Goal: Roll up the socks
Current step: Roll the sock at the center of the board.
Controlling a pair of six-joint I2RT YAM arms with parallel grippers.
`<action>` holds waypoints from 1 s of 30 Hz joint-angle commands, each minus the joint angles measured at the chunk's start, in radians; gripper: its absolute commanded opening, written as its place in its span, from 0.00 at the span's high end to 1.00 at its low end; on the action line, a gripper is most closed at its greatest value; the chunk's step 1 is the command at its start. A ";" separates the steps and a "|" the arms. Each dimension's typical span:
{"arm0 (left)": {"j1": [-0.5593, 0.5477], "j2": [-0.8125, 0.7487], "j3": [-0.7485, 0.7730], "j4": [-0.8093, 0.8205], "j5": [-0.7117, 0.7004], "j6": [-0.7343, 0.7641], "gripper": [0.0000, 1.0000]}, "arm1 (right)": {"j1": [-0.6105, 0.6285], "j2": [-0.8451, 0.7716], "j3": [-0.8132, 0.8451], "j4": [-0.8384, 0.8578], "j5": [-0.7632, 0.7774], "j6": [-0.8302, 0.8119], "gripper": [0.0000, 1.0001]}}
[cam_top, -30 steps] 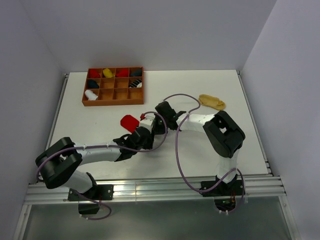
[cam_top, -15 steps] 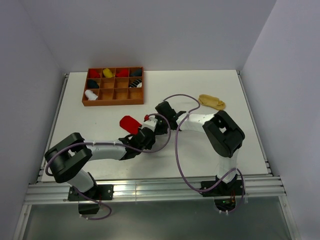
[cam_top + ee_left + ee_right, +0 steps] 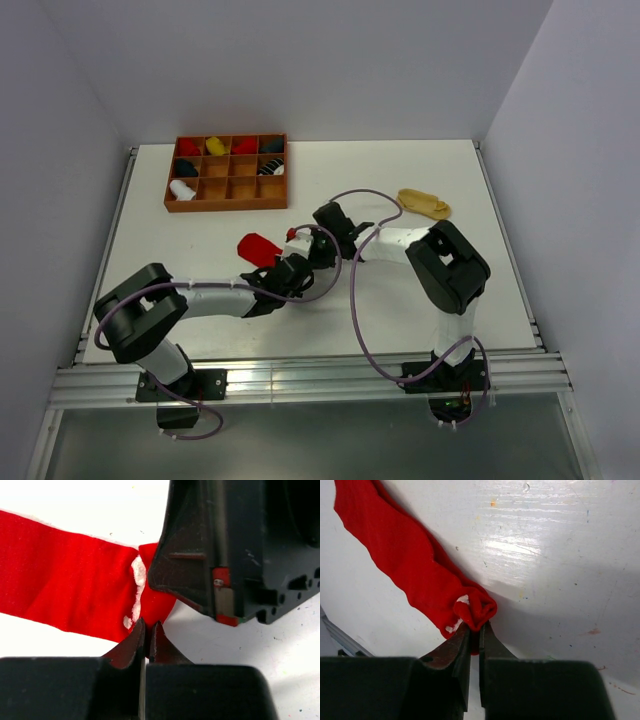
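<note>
The red sock (image 3: 257, 245) with white marks lies flat mid-table, stretching away to the left in the left wrist view (image 3: 75, 575). My left gripper (image 3: 148, 628) is shut on its near edge beside the white pattern. My right gripper (image 3: 476, 629) is shut on the curled end of the same sock (image 3: 400, 555), where the fabric bunches into a small fold. Both grippers meet at that end (image 3: 293, 246), and the right gripper's black body fills the upper right of the left wrist view. A tan-yellow sock (image 3: 424, 203) lies flat at the back right.
A brown wooden compartment tray (image 3: 226, 207) stands at the back left, with several rolled socks in its cells. The right arm's purple cable (image 3: 356, 300) loops over the table between the two arms. White walls enclose the table.
The left gripper's jaws have gone from open to shut at the sock's edge. Its arm has edged slightly toward the right gripper, which still holds the sock.
</note>
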 commanded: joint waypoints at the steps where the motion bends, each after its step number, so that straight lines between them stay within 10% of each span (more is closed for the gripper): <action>1: 0.023 -0.006 0.003 -0.058 0.033 -0.035 0.99 | -0.011 -0.033 -0.039 0.078 -0.009 0.033 0.87; 7: 0.161 -0.117 -0.057 -0.018 0.277 -0.110 1.00 | -0.022 -0.140 -0.117 0.199 0.007 0.052 0.61; 18: 0.401 -0.103 -0.184 0.177 0.734 -0.333 0.99 | -0.022 -0.192 -0.208 0.373 0.000 0.089 0.50; 30: 0.525 -0.028 -0.322 0.376 0.881 -0.526 0.99 | -0.016 -0.071 -0.205 0.422 -0.052 0.125 0.48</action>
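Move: The red sock's rolled end is between the two hands. Its middle lies about 3 cm ahead of the left hand and some 3 cm back from the right, level with both. The flat tail's middle is roughly 9 cm left and 4 cm ahead of the left hand. The sock tray stands about 17 cm left and 22 cm farther out from the left hand. Left, still pinching, rolls left-side-down some 45 degrees, shifting 3 cm left; right opens, lifts 5 cm, partly sinks. ##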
